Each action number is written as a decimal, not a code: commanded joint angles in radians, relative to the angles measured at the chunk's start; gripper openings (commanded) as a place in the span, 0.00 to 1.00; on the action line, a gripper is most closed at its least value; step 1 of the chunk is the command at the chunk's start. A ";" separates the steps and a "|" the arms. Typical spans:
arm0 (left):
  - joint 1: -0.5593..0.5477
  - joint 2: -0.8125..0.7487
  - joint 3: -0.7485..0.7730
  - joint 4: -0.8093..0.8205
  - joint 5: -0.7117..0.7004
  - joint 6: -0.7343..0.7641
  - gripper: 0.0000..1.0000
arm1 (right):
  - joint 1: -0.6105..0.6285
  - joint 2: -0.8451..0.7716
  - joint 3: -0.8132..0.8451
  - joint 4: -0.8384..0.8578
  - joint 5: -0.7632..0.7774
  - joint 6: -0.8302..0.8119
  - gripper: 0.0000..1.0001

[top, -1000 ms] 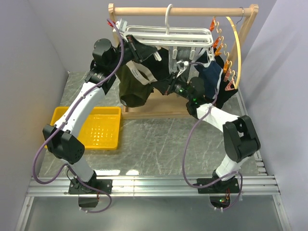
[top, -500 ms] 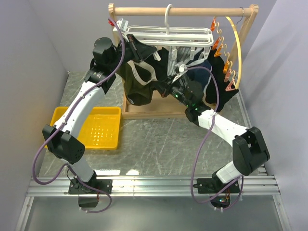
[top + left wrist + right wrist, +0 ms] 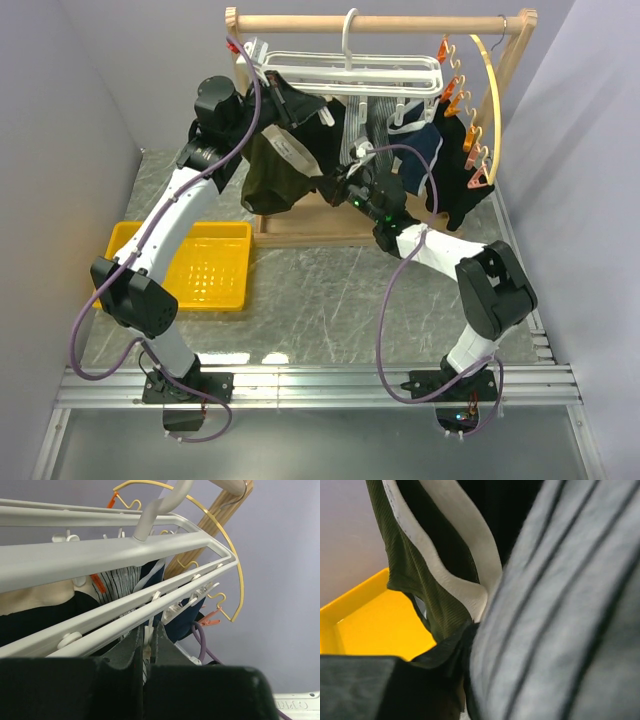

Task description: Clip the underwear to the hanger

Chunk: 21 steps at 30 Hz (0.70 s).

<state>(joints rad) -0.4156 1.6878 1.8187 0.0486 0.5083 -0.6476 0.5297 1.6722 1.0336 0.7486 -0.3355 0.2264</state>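
The white grid hanger (image 3: 350, 72) hangs by its hook from the wooden rail; it also fills the left wrist view (image 3: 100, 550). The olive underwear (image 3: 268, 180) with its beige waistband hangs under the hanger's left end. My left gripper (image 3: 285, 103) is up at that end, its fingers (image 3: 167, 645) nearly shut on a white clip (image 3: 149, 630). My right gripper (image 3: 332, 185) is at the underwear's right edge. In the right wrist view the olive cloth (image 3: 420, 590) runs down into my right gripper (image 3: 465, 647), which is starting to open.
A wooden rack frame (image 3: 380, 22) carries the hanger and a yellow hoop (image 3: 492, 90) with orange clips. Black, navy (image 3: 430, 150) and grey striped (image 3: 570, 605) garments hang on the hanger, the striped one against my right gripper. A yellow tray (image 3: 200, 265) lies at left.
My right arm has moved down a little and its gripper has started to open; the underwear still hangs in about the same place under the hanger. My left gripper has stayed at the hanger.
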 commanded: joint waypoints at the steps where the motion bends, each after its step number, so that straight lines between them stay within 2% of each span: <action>1: -0.002 0.029 0.024 -0.115 0.050 0.009 0.00 | -0.002 0.007 0.034 0.123 -0.040 -0.029 0.25; 9: -0.002 0.023 0.019 -0.102 0.064 0.008 0.00 | -0.023 0.050 0.049 0.192 -0.109 -0.085 0.33; 16: -0.002 0.023 0.024 -0.113 0.070 0.017 0.00 | -0.037 0.047 0.051 0.180 -0.131 -0.179 0.41; 21: 0.000 0.019 0.014 -0.098 0.078 0.009 0.00 | -0.059 0.012 -0.029 0.161 -0.154 -0.217 0.47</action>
<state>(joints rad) -0.4152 1.7008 1.8343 0.0383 0.5209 -0.6472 0.4896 1.7100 1.0359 0.8764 -0.4641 0.0692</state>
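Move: Diagonally ahead of the right hand, about 3 cm forward and 3 cm left at roughly its height, hangs the near corner of the underwear's pale waistband. The striped cloth hangs some 8 cm forward, 8 cm right and 7 cm above the hand, and the black cloth about 10 cm forward and 8 cm above, straight ahead. From the left hand, that waistband corner is roughly 3 cm forward, 3 cm left and 20 cm below. Opening beside the hanging waistband, the right fingers go from slightly parted to about half open. The hand stays almost in place, rising about 1 cm, while the wrist tips the fingers upward by some 10 degrees towards the waistband corner. The left hand holds still, its fingers kept shut on the white piece under the hanger's frame. ##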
